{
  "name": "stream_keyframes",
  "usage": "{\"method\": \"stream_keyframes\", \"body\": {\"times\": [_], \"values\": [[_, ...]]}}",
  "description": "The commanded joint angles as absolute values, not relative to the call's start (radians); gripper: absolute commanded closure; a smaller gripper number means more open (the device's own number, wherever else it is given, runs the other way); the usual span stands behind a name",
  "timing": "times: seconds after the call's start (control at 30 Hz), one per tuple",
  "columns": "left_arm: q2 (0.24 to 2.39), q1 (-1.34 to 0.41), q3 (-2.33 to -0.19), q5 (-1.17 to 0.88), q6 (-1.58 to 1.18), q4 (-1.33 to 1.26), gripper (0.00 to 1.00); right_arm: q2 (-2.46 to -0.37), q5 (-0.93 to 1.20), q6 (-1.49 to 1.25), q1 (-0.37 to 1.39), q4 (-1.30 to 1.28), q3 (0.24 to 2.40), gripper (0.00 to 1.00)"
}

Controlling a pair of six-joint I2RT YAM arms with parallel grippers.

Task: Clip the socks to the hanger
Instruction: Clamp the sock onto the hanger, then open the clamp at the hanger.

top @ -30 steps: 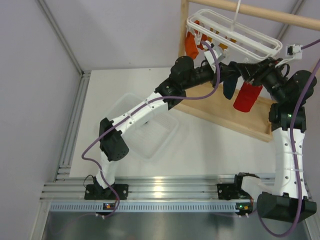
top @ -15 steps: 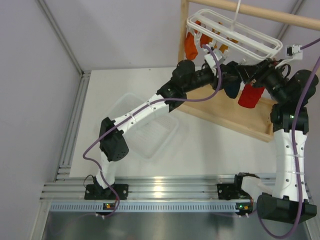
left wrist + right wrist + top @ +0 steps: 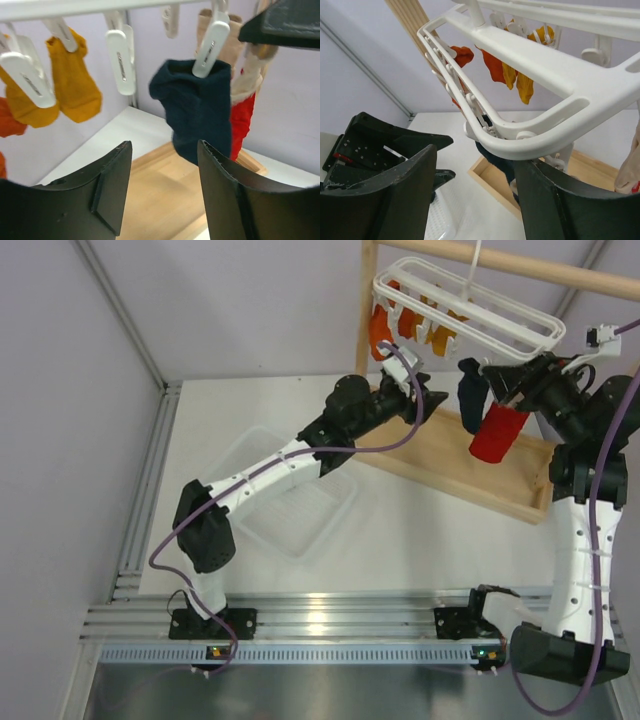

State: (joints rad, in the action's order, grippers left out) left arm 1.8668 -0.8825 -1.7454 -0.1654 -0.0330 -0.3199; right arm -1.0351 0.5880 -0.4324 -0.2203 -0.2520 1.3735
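The white hanger (image 3: pixel 470 310) hangs from a wooden pole. A navy sock (image 3: pixel 197 110) dangles from one of its white clips (image 3: pixel 211 45). Just behind it hangs the red sock (image 3: pixel 243 120) with its beige part (image 3: pixel 232 47) on top; what holds it is hidden. My left gripper (image 3: pixel 164 150) is open and empty, a short way in front of the navy sock (image 3: pixel 472 395). My right gripper (image 3: pixel 475 160) is open under the hanger's frame (image 3: pixel 535 60), with the rim passing over its right finger. From above, the right gripper (image 3: pixel 510 380) sits over the red sock (image 3: pixel 497 432).
Orange and yellow socks (image 3: pixel 385 325) hang at the hanger's far end. Below stands the light wooden rack with its flat base (image 3: pixel 460 455). A clear plastic bin (image 3: pixel 290 505) lies under the left arm. Grey walls and a metal rail bound the table.
The left gripper has opened and drawn back to the left; the navy sock now hangs from its clip alone. The right gripper has opened wider and shifted slightly right.
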Motion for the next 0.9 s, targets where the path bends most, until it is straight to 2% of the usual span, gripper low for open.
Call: {"method": "stream_keyframes", "body": {"times": [0.0,0.2,0.47,0.53,0.87], "values": [[1.853,-0.868,-1.801,-0.100,-0.043,-0.449,0.39,-1.039,0.587,-0.390,-0.236,-0.274,1.439,0.36],[1.951,-0.856,-1.896,-0.046,-0.034,-0.544,0.39,-1.028,0.621,-0.357,-0.238,-0.328,1.470,0.17],[2.057,-0.844,-1.999,-0.098,-0.052,-0.587,0.37,-1.014,0.647,-0.293,-0.238,-0.448,1.545,0.09],[2.063,-0.839,-1.997,-0.118,-0.054,-0.597,0.37,-1.015,0.669,-0.272,-0.238,-0.469,1.560,0.00],[2.128,-0.827,-2.062,-0.189,-0.081,-0.669,0.41,-0.989,0.792,-0.275,-0.239,-0.456,1.537,0.01]]}}
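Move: The empty clip on the hanger's near rail, between the navy sock and the yellow socks, is about 8 cm ahead of the left hand, 6 cm to its right and 5 cm above. The clipped navy sock hangs 3 cm ahead and 9 cm right, the yellow socks some 14 cm ahead and 5 cm right. From the right hand, the navy sock's middle lies about 2 cm ahead, 3 cm left and 5 cm lower. The empty clip beside the already hung navy sock is what the left hand, still half open and holding nothing, reaches towards: about 6 cm forward while rising 5 cm, then sinking 2 to 3 cm and easing right, its fingers tilting up some 10 degrees. The right fingers spread from part open to fully open and back off from the navy sock by 4 to 5 cm, drifting left and slightly up. ##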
